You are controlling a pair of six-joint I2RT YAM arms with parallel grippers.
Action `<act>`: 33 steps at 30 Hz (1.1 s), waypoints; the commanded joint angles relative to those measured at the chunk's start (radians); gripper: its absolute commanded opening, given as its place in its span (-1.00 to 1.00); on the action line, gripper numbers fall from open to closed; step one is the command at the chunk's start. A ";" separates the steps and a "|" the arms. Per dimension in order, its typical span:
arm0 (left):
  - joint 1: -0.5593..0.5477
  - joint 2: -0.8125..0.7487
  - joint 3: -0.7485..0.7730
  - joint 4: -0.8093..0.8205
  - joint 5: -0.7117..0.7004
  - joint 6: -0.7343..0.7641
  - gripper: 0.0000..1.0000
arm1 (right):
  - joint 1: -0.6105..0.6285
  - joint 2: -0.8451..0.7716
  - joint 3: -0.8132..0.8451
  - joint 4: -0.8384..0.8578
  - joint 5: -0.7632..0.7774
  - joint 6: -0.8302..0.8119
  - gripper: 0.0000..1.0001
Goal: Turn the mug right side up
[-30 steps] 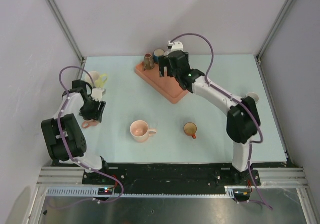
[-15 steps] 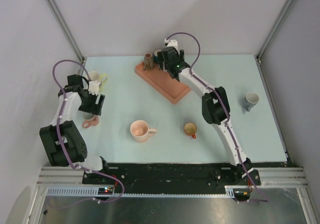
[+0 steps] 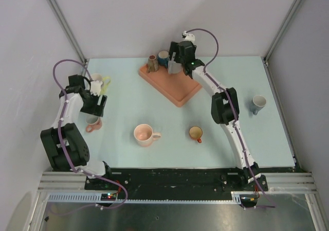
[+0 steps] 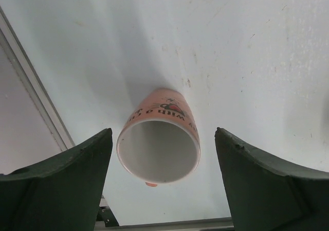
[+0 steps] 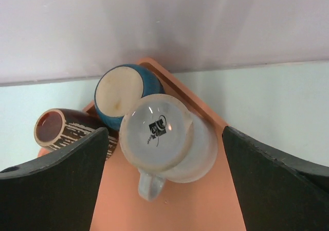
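Note:
A pale grey mug stands upside down on the orange tray, logo base up, handle toward the camera. My right gripper hangs open above it, fingers wide on either side and not touching; in the top view it is over the tray's back corner. At the left, a small orange-pink mug stands upright on the table with its mouth up. My left gripper is open above it, clear of its rim. From overhead that mug sits just in front of the left gripper.
A blue mug and a brown striped mug crowd the tray's back corner beside the grey mug. On the table stand a larger pink mug, a small brown mug, a grey-blue mug and a white mug by the left wall.
The left gripper opened and lifted off the small orange-pink mug, which stays upright. The right arm stretched out and its gripper shifted toward the tray's back corner.

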 commanded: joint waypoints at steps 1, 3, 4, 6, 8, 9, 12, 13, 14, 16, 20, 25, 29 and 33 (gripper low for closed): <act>0.005 0.015 0.038 0.010 0.010 -0.018 0.70 | -0.025 0.049 0.041 0.065 -0.117 0.093 0.86; 0.005 0.015 0.041 0.011 0.009 -0.019 0.70 | -0.041 0.038 -0.004 0.114 -0.151 0.142 0.71; 0.004 0.015 0.042 0.011 0.008 -0.019 0.70 | -0.046 0.036 -0.011 0.121 -0.160 0.159 0.64; 0.005 0.013 0.045 0.011 -0.004 -0.019 0.70 | -0.057 0.028 -0.018 0.130 -0.177 0.186 0.42; 0.005 0.006 0.048 0.011 -0.013 -0.017 0.70 | -0.065 0.020 -0.026 0.140 -0.192 0.210 0.11; 0.005 0.000 0.051 0.010 -0.016 -0.016 0.70 | -0.067 0.015 -0.028 0.144 -0.197 0.219 -0.08; 0.005 -0.015 0.062 0.006 -0.015 -0.018 0.70 | -0.070 -0.001 -0.038 0.146 -0.203 0.231 -0.34; 0.004 -0.020 0.067 0.003 -0.015 -0.019 0.70 | -0.071 -0.009 -0.045 0.140 -0.203 0.233 -0.46; 0.004 -0.024 0.072 0.000 -0.012 -0.019 0.70 | -0.071 -0.018 -0.052 0.134 -0.203 0.242 -0.58; 0.006 -0.029 0.086 -0.008 -0.011 -0.021 0.70 | -0.077 -0.029 -0.072 0.120 -0.210 0.273 -0.89; 0.001 -0.046 0.129 -0.040 0.003 -0.028 0.71 | -0.096 -0.051 -0.113 0.101 -0.262 0.331 -0.99; -0.030 -0.071 0.211 -0.080 0.047 -0.040 0.73 | -0.116 -0.148 -0.248 0.142 -0.361 0.391 -1.00; -0.095 -0.068 0.284 -0.103 0.125 -0.054 0.77 | -0.121 -0.291 -0.432 0.286 -0.447 0.397 -1.00; -0.171 -0.040 0.347 -0.109 0.204 -0.079 0.79 | -0.126 -0.389 -0.588 0.381 -0.567 0.358 -1.00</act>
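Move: The lying white mug's middle is about 3 cm ahead of the open right hand and 4 cm below it, with its base facing the hand. The blue cup is some 2 cm farther out and 6 cm left of that mug; the brown mug is level with it, about 10 cm left. From the left hand, the brown mug lies roughly 36 cm ahead and 24 cm right; the upright pink mug is 4 cm back, 1 cm left and 7 cm below. At the base end of the white mug, the right fingers go from wide open to almost shut while the hand eases forward and some 2 cm down. It then draws back about 5 cm and slightly right, dragging the mug, the wrist rolling left side up for nearly 30 degrees in all. The open left hand, after a pause, climbs 10 cm off the pink mug, going forward and then right, tipping its fingers more forward. ##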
